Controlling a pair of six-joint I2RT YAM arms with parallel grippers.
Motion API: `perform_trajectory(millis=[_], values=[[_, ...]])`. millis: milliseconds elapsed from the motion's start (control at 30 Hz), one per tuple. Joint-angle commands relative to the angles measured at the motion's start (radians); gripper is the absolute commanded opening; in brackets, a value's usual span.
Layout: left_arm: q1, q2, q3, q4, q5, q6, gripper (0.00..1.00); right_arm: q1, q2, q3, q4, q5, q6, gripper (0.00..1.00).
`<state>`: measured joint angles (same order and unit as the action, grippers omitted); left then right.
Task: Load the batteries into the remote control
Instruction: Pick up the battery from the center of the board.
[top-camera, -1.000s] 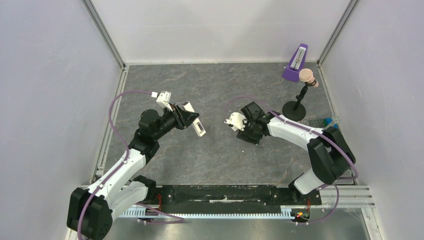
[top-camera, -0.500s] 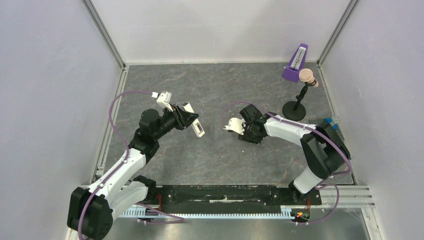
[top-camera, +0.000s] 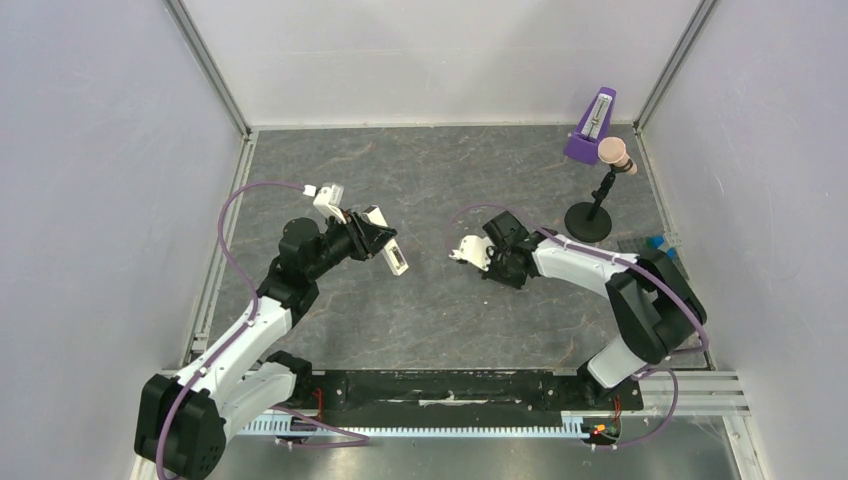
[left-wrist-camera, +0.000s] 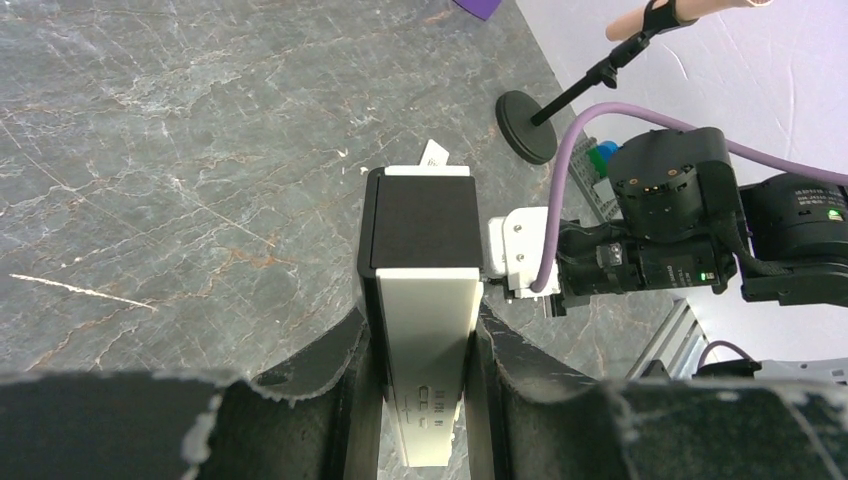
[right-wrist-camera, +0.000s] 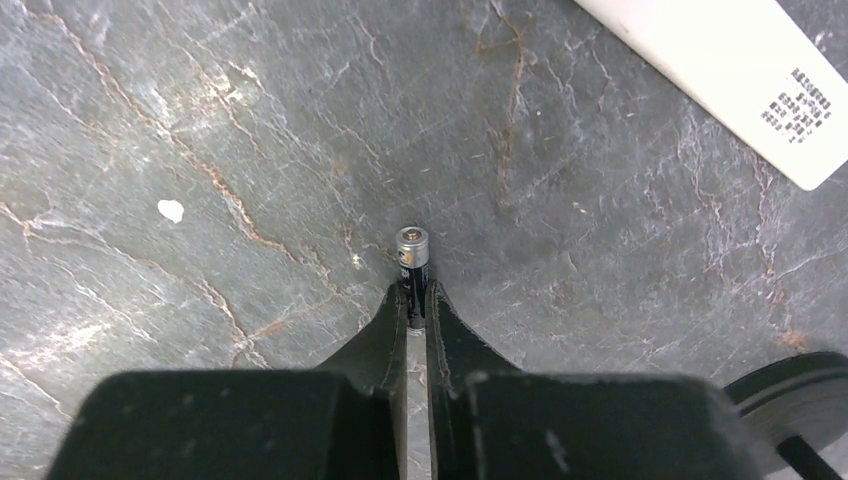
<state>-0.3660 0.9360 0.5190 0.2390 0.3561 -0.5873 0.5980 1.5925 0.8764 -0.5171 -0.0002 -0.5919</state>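
Observation:
My left gripper (left-wrist-camera: 422, 325) is shut on the remote control (left-wrist-camera: 418, 300), a slim white bar held lengthwise between the fingers above the table. Its dark rectangular recess (left-wrist-camera: 422, 225) faces up at the far end. From above, the remote control (top-camera: 391, 251) juts out of the left gripper (top-camera: 374, 240) toward the right arm. My right gripper (right-wrist-camera: 415, 298) points down at the table, shut on a thin dark battery (right-wrist-camera: 412, 248) whose metal end sticks out past the fingertips. In the top view the right gripper (top-camera: 498, 263) hides the battery.
A flat white cover strip (right-wrist-camera: 722, 62) lies on the grey table just beyond the right gripper. A purple metronome (top-camera: 590, 128) and a microphone stand with a round black base (top-camera: 588, 221) stand at the back right. A blue object (top-camera: 657, 242) sits by the right wall.
The right gripper has shut on the battery, and its arm has shifted slightly left. The left arm and the remote control have not moved.

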Motion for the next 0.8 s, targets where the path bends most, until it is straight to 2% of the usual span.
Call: perform_trajectory(millis=[0,133,300,433,567,667,767], values=[[0.006,-0.014,0.035,0.048,-0.014,0.012,0.02,-0.006,-0.057,-0.022,0.164,-0.059,0.112,0.0],[0.006,-0.014,0.032,0.091,0.009,-0.036,0.02,-0.006,-0.181,-0.015,0.271,-0.123,0.299,0.0],[0.005,-0.009,0.021,0.207,0.049,-0.122,0.02,0.01,-0.323,0.003,0.453,-0.212,0.696,0.0],[0.005,0.022,0.019,0.362,0.112,-0.235,0.02,0.099,-0.389,0.028,0.584,-0.248,0.909,0.0],[0.004,0.09,0.041,0.499,0.198,-0.374,0.02,0.208,-0.439,0.055,0.657,-0.156,0.979,0.0],[0.004,0.124,0.04,0.579,0.205,-0.458,0.02,0.238,-0.455,0.091,0.658,-0.094,1.002,0.0],[0.005,0.136,0.046,0.589,0.197,-0.508,0.02,0.278,-0.459,0.122,0.652,-0.072,0.965,0.0]])
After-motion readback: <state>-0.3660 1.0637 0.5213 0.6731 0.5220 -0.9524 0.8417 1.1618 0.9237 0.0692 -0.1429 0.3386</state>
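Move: The AAA battery is already pinched between my right fingertips at the table. The battery slot of the remote control in my left hand lies about 26 cm to the right hand's left, level fore and aft, some 17 cm above. The loose cover lies about 10 cm ahead and 4 cm left of the right hand, a white fleck 6 cm back and 5 cm left. From my left hand, the battery is about 28 cm right, 4 cm back and 19 cm below. I keep the pinch and lift the battery clear of the table, my right hand sweeping up some 26 cm and left about 18 cm towards the remote, bowing slightly forward before easing back, while the wrist rolls some 70 degrees so the fingers swing from down to pointing left. My left hand keeps hold of the remote, rises about 6.5 cm, shifts a little right, and tips its fingers up roughly 20 degrees. ##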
